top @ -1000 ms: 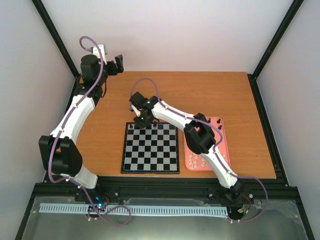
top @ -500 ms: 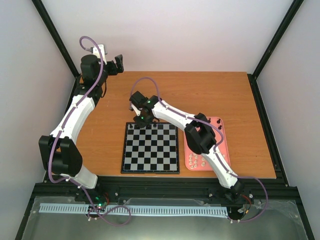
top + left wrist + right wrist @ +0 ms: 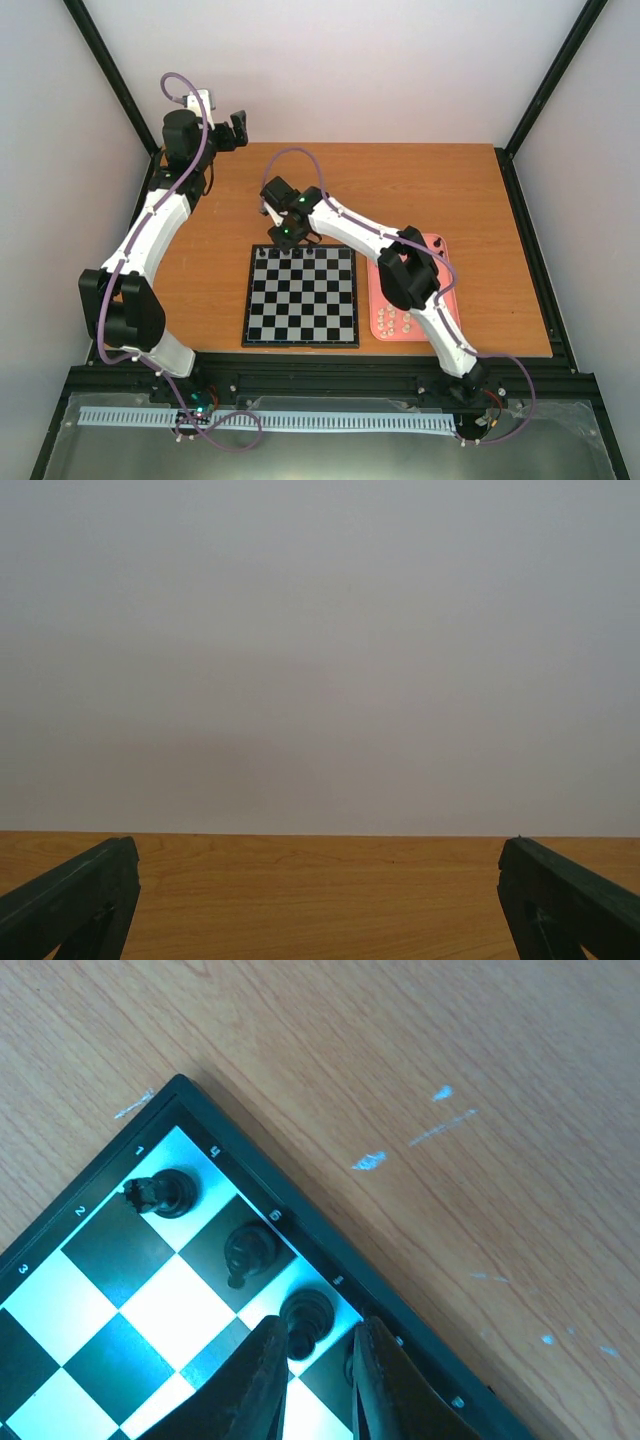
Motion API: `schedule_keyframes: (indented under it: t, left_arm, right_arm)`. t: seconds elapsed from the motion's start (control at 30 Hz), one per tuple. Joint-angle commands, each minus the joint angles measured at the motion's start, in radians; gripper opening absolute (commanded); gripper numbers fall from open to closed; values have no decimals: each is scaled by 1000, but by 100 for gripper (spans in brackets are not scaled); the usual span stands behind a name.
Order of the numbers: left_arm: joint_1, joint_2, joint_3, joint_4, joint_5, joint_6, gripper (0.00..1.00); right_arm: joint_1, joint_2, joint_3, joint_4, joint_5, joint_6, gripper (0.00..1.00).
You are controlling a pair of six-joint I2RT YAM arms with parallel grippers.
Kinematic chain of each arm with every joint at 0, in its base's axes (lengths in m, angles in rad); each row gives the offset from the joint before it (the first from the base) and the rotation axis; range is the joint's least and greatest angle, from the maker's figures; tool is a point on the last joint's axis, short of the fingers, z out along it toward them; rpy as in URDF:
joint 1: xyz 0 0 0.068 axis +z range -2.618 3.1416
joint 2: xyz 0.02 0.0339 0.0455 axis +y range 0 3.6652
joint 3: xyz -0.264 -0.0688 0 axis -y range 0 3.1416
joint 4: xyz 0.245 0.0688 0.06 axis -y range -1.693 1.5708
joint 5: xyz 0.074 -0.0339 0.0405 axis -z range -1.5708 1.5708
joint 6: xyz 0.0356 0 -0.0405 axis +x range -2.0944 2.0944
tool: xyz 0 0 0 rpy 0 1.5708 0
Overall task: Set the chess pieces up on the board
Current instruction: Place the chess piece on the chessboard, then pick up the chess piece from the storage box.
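The board (image 3: pixel 300 310) lies mid-table with a few black chess pieces (image 3: pixel 300 254) standing in its far row. My right gripper (image 3: pixel 287 240) hangs over that row's left part. In the right wrist view a rook (image 3: pixel 160 1193), a second piece (image 3: pixel 247 1253) and a third (image 3: pixel 305 1320) stand on the board (image 3: pixel 100 1260) along its edge. My right gripper (image 3: pixel 320 1328) is just above the third piece, its jaws a narrow gap apart and holding nothing. A fourth piece (image 3: pixel 352 1365) peeks out behind the right finger. My left gripper (image 3: pixel 238 128) is raised at the far left, open and empty.
A pink tray (image 3: pixel 445 300) with several cream-white pieces (image 3: pixel 400 322) lies right of the board, under the right arm. The left wrist view shows only bare wooden table (image 3: pixel 320 880) and a grey wall. Black frame posts stand at the table's corners.
My right gripper has drawn slightly up and back from the board's far row, and the arm's elbow shifted with it. The left arm has not moved.
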State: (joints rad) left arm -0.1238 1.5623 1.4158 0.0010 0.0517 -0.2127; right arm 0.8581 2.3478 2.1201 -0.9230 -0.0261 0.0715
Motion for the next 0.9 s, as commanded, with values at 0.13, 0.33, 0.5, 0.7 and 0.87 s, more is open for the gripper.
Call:
schedule_keyframes:
  t: [0.13, 0.33, 0.5, 0.7, 0.87]
  left_arm:
    - [-1, -3, 30, 9, -1, 4, 100]
    - [0, -11, 26, 10, -1, 4, 100]
    - [0, -10, 27, 10, 0, 4, 100]
    - [0, -12, 27, 9, -2, 6, 100]
    - [-1, -7, 28, 10, 5, 3, 100]
  right_arm:
    - [-4, -154, -79, 13, 165, 6, 41]
    - [-42, -260, -179, 40, 230, 27, 55]
    - [-92, -355, -295, 67, 286, 47, 63]
    - [-194, -486, -477, 87, 340, 91, 76]
    - [-365, -600, -647, 126, 331, 146, 75]
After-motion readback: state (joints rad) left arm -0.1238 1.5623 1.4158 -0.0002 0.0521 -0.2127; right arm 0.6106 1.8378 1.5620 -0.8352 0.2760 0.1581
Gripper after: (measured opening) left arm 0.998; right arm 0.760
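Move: About 39 cm to the right hand's right, practically level with it and some 5 cm lower, lies the small group of tall black pieces at the tray's far right. The cluster of black pawns is nearer, about 26 cm to the right and 1 cm back. Directly below the hand, about 5 cm down, stands the just-set black piece, with a black piece 3 cm to its left and another 3 cm to its right. From the left hand the tall group lies roughly 52 cm right, 14 cm back and 34 cm below. Rising clear of the board's far row with nothing in its fingers, the right hand climbs about 7 cm, then swings fast to the right, some 20 cm in all and still speeding up, off the board towards the far side of the pink tray. On the way the fingers spread from a narrow gap to about three-quarters open, and the hand turns some 25 degrees clockwise while its tips tilt a little forward. ##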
